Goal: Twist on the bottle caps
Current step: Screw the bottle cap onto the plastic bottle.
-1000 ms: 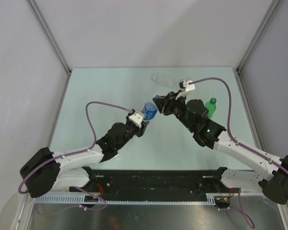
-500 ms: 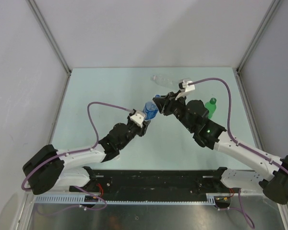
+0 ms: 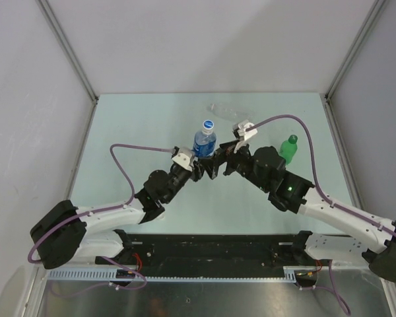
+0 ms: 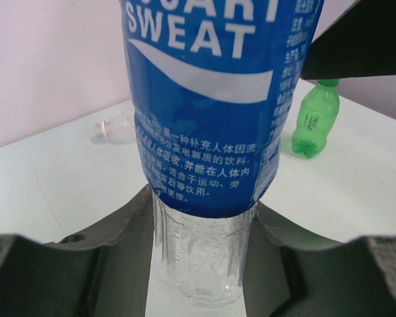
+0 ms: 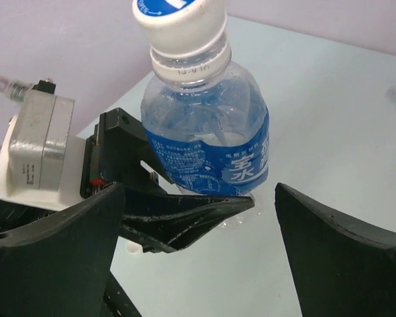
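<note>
The blue-label bottle (image 3: 204,140) is held upright above the table with a white cap (image 5: 178,14) on its neck. My left gripper (image 4: 203,228) is shut on its clear lower part, one finger (image 4: 122,228) on each side. My right gripper (image 5: 199,254) is open just near of the bottle, its wide-apart fingers (image 5: 346,247) touching nothing. In the top view it (image 3: 215,167) sits right beside the left gripper (image 3: 198,163). The green bottle (image 3: 288,148) stands at the right with a green cap. The clear unlabelled bottle (image 4: 122,127) lies at the back, a white cap (image 4: 103,128) on it.
Grey walls enclose the pale green table (image 3: 138,125) at the back and on both sides. The right arm's purple cable (image 3: 297,120) arcs over the green bottle. The two wrists crowd together mid-table.
The blue-label bottle went from tilted to upright above the table. My right gripper let go of its cap end, opened wide and dropped back toward the near side.
</note>
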`<state>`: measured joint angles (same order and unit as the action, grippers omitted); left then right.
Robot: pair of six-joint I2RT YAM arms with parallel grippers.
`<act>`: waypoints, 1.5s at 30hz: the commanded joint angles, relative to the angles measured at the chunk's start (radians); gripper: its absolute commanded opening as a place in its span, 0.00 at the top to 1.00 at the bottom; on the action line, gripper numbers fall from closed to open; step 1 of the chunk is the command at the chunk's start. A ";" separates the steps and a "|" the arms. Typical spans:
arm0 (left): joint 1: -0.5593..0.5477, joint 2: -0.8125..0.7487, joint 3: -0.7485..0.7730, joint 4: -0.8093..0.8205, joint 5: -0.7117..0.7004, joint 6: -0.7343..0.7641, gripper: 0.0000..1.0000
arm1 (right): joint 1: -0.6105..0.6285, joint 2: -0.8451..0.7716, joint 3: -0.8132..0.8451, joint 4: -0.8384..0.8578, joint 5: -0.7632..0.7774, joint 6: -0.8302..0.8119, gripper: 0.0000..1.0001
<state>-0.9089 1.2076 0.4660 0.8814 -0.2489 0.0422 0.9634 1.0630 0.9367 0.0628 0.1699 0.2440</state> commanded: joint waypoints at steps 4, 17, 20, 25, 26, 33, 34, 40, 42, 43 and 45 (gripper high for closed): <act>0.030 -0.064 -0.025 0.079 0.087 0.019 1.00 | -0.013 -0.182 -0.066 -0.022 -0.116 -0.219 0.01; 0.250 -0.196 -0.054 -0.321 0.910 0.185 1.00 | -0.108 -0.423 -0.146 -0.239 -0.716 -0.970 0.05; 0.252 -0.220 -0.087 -0.342 0.953 0.224 1.00 | -0.135 -0.391 -0.119 -0.267 -0.750 -0.981 0.07; 0.255 -0.219 -0.097 -0.385 0.988 0.271 1.00 | -0.151 -0.333 -0.069 -0.322 -0.817 -0.981 0.15; 0.254 -0.213 -0.091 -0.401 0.991 0.282 1.00 | -0.152 -0.327 -0.066 -0.322 -0.816 -0.977 0.15; 0.256 -0.163 -0.050 -0.483 1.029 0.324 1.00 | -0.153 -0.332 -0.061 -0.284 -0.764 -0.943 0.18; 0.256 -0.159 -0.049 -0.488 1.027 0.328 1.00 | -0.153 -0.332 -0.061 -0.278 -0.765 -0.939 0.18; 0.257 -0.139 -0.032 -0.500 1.028 0.327 1.00 | -0.152 -0.308 -0.039 -0.290 -0.820 -0.925 0.26; 0.258 -0.137 -0.030 -0.503 1.034 0.327 1.00 | -0.152 -0.297 -0.032 -0.301 -0.817 -0.926 0.28; 0.257 -0.137 -0.029 -0.504 1.035 0.328 1.00 | -0.152 -0.291 -0.029 -0.304 -0.816 -0.926 0.28; 0.257 -0.136 -0.028 -0.506 1.039 0.329 1.00 | -0.153 -0.277 -0.024 -0.304 -0.811 -0.914 0.30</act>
<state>-0.6594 1.0687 0.3954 0.3695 0.7528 0.3447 0.8139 0.7643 0.8589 -0.2512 -0.6266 -0.6952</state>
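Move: The bottle cap already sits on the blue-labelled plastic bottle, which the left hand grips low down, some 14 cm above that hand and nearly over it. From the open right hand the cap is about 7 cm up, 3 cm ahead and 1 cm left. Also from the right hand, the green bottle stands around 12 cm ahead and 29 cm right, well below, and the loose white cap lies about 8 cm back, 12 cm left, on the table. Back and down, some 10 cm each way, the left hand carries the still-gripped bottle, turning clockwise about 45 degrees and rolling its left side up. The open right hand swings back about 10 cm and right, rises then sinks again, and turns from pointing forward-left to pointing left at the cap, its fingers narrowing partway without touching it. ##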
